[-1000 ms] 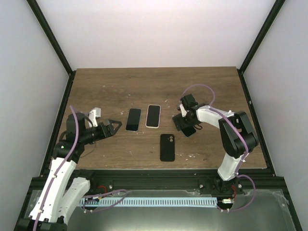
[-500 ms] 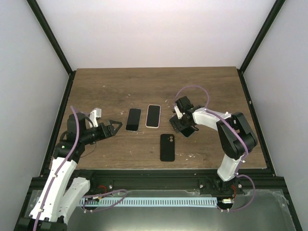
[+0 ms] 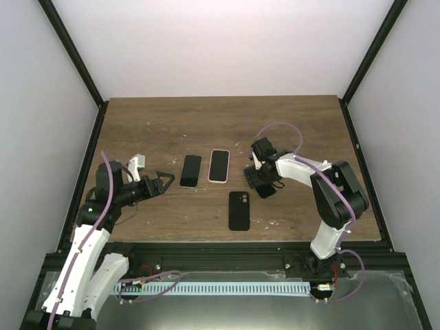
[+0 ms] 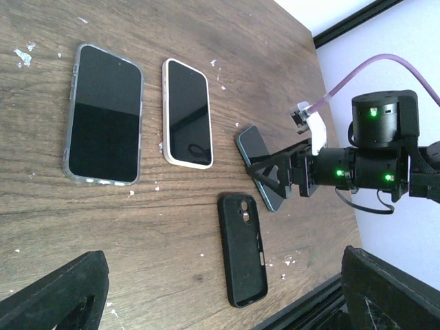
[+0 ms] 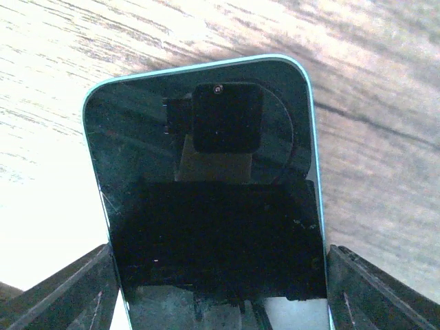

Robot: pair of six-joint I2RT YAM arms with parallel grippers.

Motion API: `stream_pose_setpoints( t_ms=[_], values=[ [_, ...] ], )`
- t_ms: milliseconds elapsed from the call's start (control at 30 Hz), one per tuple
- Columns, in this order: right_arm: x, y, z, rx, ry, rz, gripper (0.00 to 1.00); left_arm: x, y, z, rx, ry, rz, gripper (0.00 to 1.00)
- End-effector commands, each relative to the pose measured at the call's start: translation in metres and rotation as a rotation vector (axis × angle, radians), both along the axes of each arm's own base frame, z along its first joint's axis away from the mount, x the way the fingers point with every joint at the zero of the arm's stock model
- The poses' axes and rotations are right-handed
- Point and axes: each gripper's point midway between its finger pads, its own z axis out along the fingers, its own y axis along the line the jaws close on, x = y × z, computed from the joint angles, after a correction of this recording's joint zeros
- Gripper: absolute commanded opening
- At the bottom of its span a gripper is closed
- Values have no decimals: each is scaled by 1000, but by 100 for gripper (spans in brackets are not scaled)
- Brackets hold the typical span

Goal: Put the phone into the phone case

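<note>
The phone [image 5: 213,185], dark-screened with a teal rim, lies flat on the wooden table [image 3: 158,124], right of centre [image 3: 268,188]. My right gripper [image 5: 220,275] hangs low over it, closed on it, one finger [image 5: 69,289] along each long side and gripping the edges. The black phone case [image 3: 238,210] lies inner side up near the front edge, just left of and in front of the phone, and shows again in the left wrist view [image 4: 242,249]. My left gripper [image 3: 165,180] rests open and empty at the left, pointing towards the middle.
Two other phones lie side by side at the table's centre: a dark one in a clear case [image 3: 191,170] and one in a white case [image 3: 218,166]. Black frame rails border the table at the left, right and front.
My right gripper has shifted slightly left over the teal phone, and its fingers have closed on the phone's sides. The left arm has not moved.
</note>
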Motion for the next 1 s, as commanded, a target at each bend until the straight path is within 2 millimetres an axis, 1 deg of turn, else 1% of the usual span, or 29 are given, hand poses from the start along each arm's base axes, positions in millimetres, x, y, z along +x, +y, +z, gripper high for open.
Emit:
stream_pose_setpoints(
  t_ms=[0, 133, 200, 433, 567, 667, 767, 833, 967],
  values=[
    [-31, -4, -5, 32, 123, -121, 73, 0, -2, 7, -10, -31, -12, 94],
    [-36, -14, 5, 24, 114, -222, 72, -1, -2, 8, -12, -30, -12, 93],
    [-42, -12, 13, 62, 116, -258, 71, -1, -2, 7, -16, -28, -14, 94],
    [-72, 14, 39, 216, 134, -332, 70, 0, -5, 2, -36, -17, -21, 93],
    [-86, 38, 58, 309, 131, -350, 70, 0, -5, 3, -40, -24, -24, 93],
    [-95, 56, 68, 372, 140, -371, 70, -1, -7, 4, -42, -29, -35, 93],
    [-103, 73, 72, 418, 150, -401, 70, -1, -7, 4, -40, -29, -40, 93],
    [-109, 80, 68, 432, 162, -425, 70, -1, -7, 4, -39, -30, -41, 93],
    [-111, 81, 59, 437, 169, -484, 70, -2, -8, 5, -40, -32, -46, 93]
  ],
)
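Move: The phone is already pinched in the right hand. The phone case it goes to has its middle about 12 cm back and 7 cm left, roughly level with the hand. The white-framed phone lies some 16 cm left and 6 cm ahead of the hand, with the clear-cased phone about 27 cm left and 4 cm ahead. From the left hand the case is some 22 cm right, level fore-and-aft, about 19 cm below. Keep the right gripper's pinch across the phone's long sides and draw the phone back about 12 cm towards the phone case, swinging left some 7 cm from midway as you lift it off the table about 6 cm. Turn the wrist clockwise some 20 degrees on the way and let the hand's left side rise about as much. ##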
